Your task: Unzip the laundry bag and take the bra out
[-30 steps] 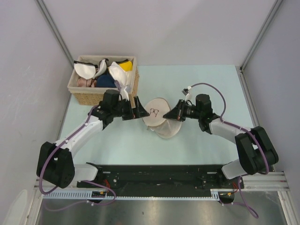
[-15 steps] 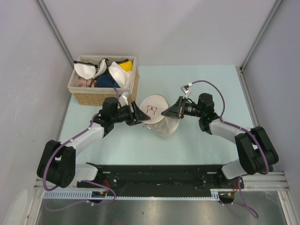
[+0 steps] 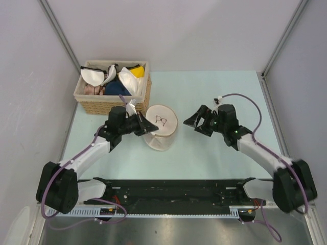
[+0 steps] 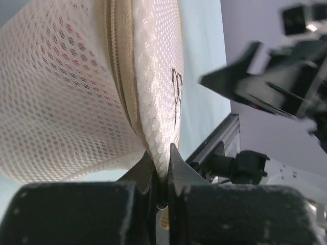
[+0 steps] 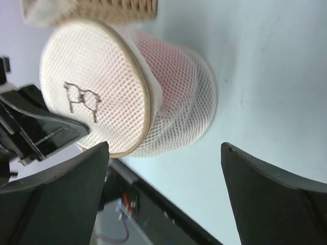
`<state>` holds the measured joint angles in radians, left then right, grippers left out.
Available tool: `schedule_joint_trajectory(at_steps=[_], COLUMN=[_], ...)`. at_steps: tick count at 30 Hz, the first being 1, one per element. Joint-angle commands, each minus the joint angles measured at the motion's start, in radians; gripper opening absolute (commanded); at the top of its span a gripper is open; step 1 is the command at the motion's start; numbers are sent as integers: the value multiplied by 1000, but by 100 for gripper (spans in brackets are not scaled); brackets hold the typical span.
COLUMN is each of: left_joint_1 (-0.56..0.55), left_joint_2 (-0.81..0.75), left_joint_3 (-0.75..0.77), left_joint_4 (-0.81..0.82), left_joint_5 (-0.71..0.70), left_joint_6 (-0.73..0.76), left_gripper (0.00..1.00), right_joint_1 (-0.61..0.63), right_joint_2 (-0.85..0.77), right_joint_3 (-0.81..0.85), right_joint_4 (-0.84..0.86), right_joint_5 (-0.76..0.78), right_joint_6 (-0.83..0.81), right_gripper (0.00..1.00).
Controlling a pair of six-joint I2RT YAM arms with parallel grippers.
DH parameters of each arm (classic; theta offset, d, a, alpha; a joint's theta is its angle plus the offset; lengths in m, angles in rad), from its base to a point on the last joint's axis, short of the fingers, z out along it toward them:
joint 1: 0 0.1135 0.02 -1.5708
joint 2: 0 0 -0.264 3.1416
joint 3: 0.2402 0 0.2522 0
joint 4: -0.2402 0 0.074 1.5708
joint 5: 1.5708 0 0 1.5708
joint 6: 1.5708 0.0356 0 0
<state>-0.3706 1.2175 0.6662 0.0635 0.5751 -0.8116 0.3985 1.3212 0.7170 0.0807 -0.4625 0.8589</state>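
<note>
The cream mesh laundry bag (image 3: 161,128) stands near the table's middle, its round face with the dark line drawing turned up. My left gripper (image 3: 148,127) is shut on the bag's left rim, and the left wrist view shows the mesh edge (image 4: 162,148) pinched between the fingers beside the closed zipper (image 4: 116,66). My right gripper (image 3: 196,121) hangs open to the right of the bag, apart from it. In the right wrist view the laundry bag (image 5: 97,97) lies beyond the wide-open right gripper (image 5: 164,148). The red bra (image 5: 166,53) shows only as a red tint through the mesh.
A rectangular wicker basket (image 3: 97,104) holding white, yellow and dark blue garments stands at the back left, just behind my left arm. Grey walls close in the table on the left, right and back. The black rail (image 3: 173,186) runs along the near edge.
My left gripper shut on the bag's rim. My right gripper opened, let go and drew back to the right. The bag shifted left, its face now turned up.
</note>
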Motion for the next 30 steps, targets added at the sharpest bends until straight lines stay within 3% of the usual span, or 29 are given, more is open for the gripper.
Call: schedule_joint_trajectory(at_steps=[1,4,5,8,12,17,30], left_joint_1=[-8,-43,-51,-73,-80,-91,-100], left_joint_2=[-134,-228,-249,-297,-294,-266,-269], left_joint_3=[0,-20,-22,-20,-13,-13,0], left_joint_4=[-14,-56,-104,-148,-175,-169,-195], left_joint_5=[-130,-340,-413,-478,-501,-471,-477], left_joint_6=[-34,-67,-69,-55,-41,-41,-14], left_gripper=[0,0,0,0,0,0,0], right_joint_1=[107,203,218,307,470,583,619], right_joint_2=[-278,-349,-329,-254,-167,-33,165], right_joint_3=[67,102,111,127,137,240,384], right_joint_4=[-202,-243,-252,-228,-58,-47,-7], right_joint_5=[414,498,492,449,463,427,352], right_joint_6=[-75,-60,-46,5,48,29,3], right_gripper=[93,79,67,53,52,59,55])
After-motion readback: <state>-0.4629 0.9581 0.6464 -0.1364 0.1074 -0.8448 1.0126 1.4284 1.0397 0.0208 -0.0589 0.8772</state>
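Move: The right hand, empty and open, is aimed at the zipper pull at the bag's near edge, about 17 cm to its left, 6 cm back and a shade higher. The tilted laundry bag's middle is some 13 cm left, level ahead and 4 cm lower; the basket is about 35 cm left, 17 cm ahead and 6 cm lower. From the left hand, shut on the bag's rim, the pull is some 3 cm back, barely lower. The left fingers keep their pinch on the bag's rim, carrying it about 4 cm left and slightly up after a higher hump, turning some 20 degrees counter-clockwise. The right hand swings over roughly 17 cm left and 9 cm back, first rising steeply and then sinking partway, towards the zipper pull beside the left fingertips; its fingers close to about half and the wrist turns a little counter-clockwise. ##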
